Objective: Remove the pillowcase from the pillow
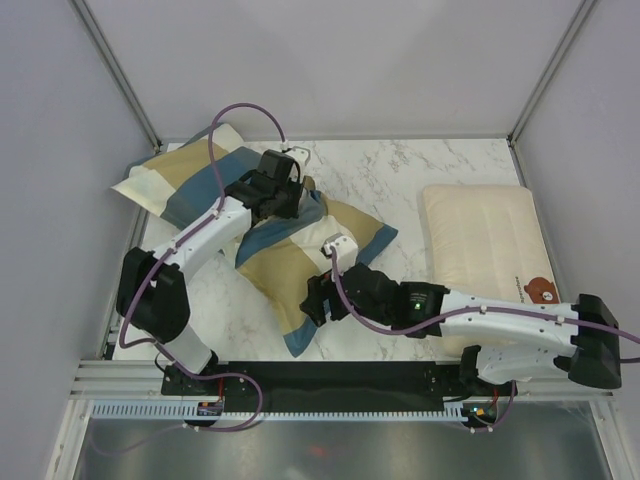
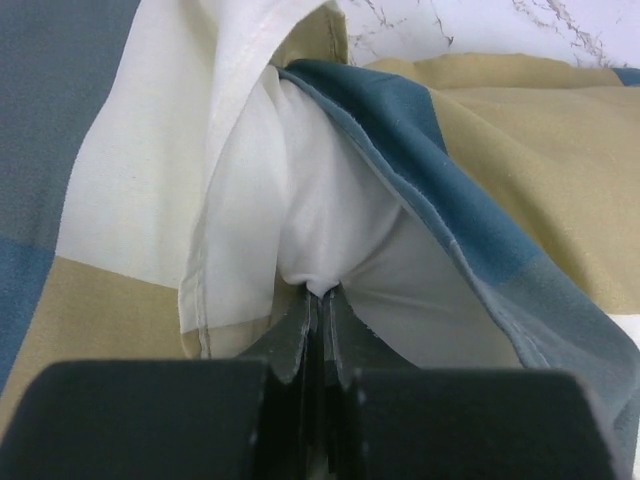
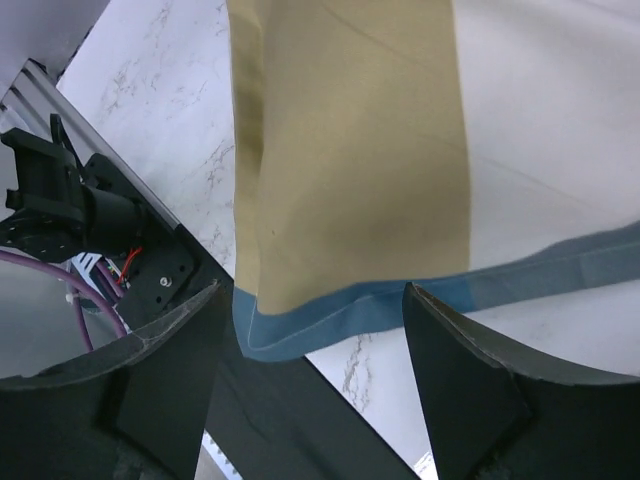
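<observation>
The pillowcase [image 1: 285, 265], in blocks of steel blue, tan and cream, lies crumpled from the table's back left toward the front middle. In the left wrist view its blue-edged opening [image 2: 420, 140] gapes, and the white pillow [image 2: 330, 210] bulges out of it. My left gripper [image 2: 321, 292] is shut on a pinch of that white pillow fabric; in the top view the left gripper [image 1: 288, 190] sits at the middle of the case. My right gripper [image 3: 312, 292] stands open just above the pillowcase's tan and blue-hemmed corner [image 3: 350, 190], holding nothing. From above, the right gripper [image 1: 314, 300] hovers at the case's near end.
A flatter cream pillow with a brown bear print [image 1: 485, 250] lies at the right of the marble table [image 1: 390, 180]. A black rail [image 1: 330, 380] runs along the near edge by the arm bases. Grey walls and metal posts [image 1: 120, 80] enclose the table.
</observation>
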Available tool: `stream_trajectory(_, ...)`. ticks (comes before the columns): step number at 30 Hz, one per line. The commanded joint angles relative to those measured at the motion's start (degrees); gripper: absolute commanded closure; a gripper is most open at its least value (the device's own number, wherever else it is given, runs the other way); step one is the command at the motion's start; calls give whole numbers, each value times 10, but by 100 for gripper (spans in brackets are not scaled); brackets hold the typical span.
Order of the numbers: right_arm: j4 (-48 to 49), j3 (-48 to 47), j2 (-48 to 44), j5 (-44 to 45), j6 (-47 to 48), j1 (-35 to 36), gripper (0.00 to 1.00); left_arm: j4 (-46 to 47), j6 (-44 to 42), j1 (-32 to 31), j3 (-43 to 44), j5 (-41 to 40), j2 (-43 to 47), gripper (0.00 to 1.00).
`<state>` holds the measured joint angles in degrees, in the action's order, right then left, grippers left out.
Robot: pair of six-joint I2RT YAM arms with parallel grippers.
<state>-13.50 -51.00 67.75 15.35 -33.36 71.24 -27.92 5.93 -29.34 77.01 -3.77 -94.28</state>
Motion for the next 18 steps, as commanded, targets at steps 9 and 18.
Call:
stream_trajectory(9, 100, -39, 172, 40, -26, 12, 24, -10, 12, -10, -26, 46, 33, 98)
stream_trajectory(18, 71, 12, 107, 71, -53, 13, 100, -13, 6, 21, -20, -10, 18, 98)
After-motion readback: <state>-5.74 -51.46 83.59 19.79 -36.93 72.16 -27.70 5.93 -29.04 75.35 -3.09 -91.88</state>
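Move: The tan panel beside the blue hem, at the near end of the pillowcase, lies about 4 cm left of the right hand, 2 cm ahead and some 9 cm below. The hem's near blue corner is about 4 cm back and 5 cm left of that hand; the white panel lies about 14 cm ahead and 1 cm right. From the left hand, the tan panel's grasp spot is some 20 cm back, 1 cm right and 4 cm lower. Tan cloth just inside the blue hem is what the right fingers newly pinch: wide open at first, they drop about 8 cm onto the cloth, drifting some 4 cm left towards the near corner, shut fully, then start back up by a centimetre. The left hand stays almost in place, still gripping white cloth farther out. ##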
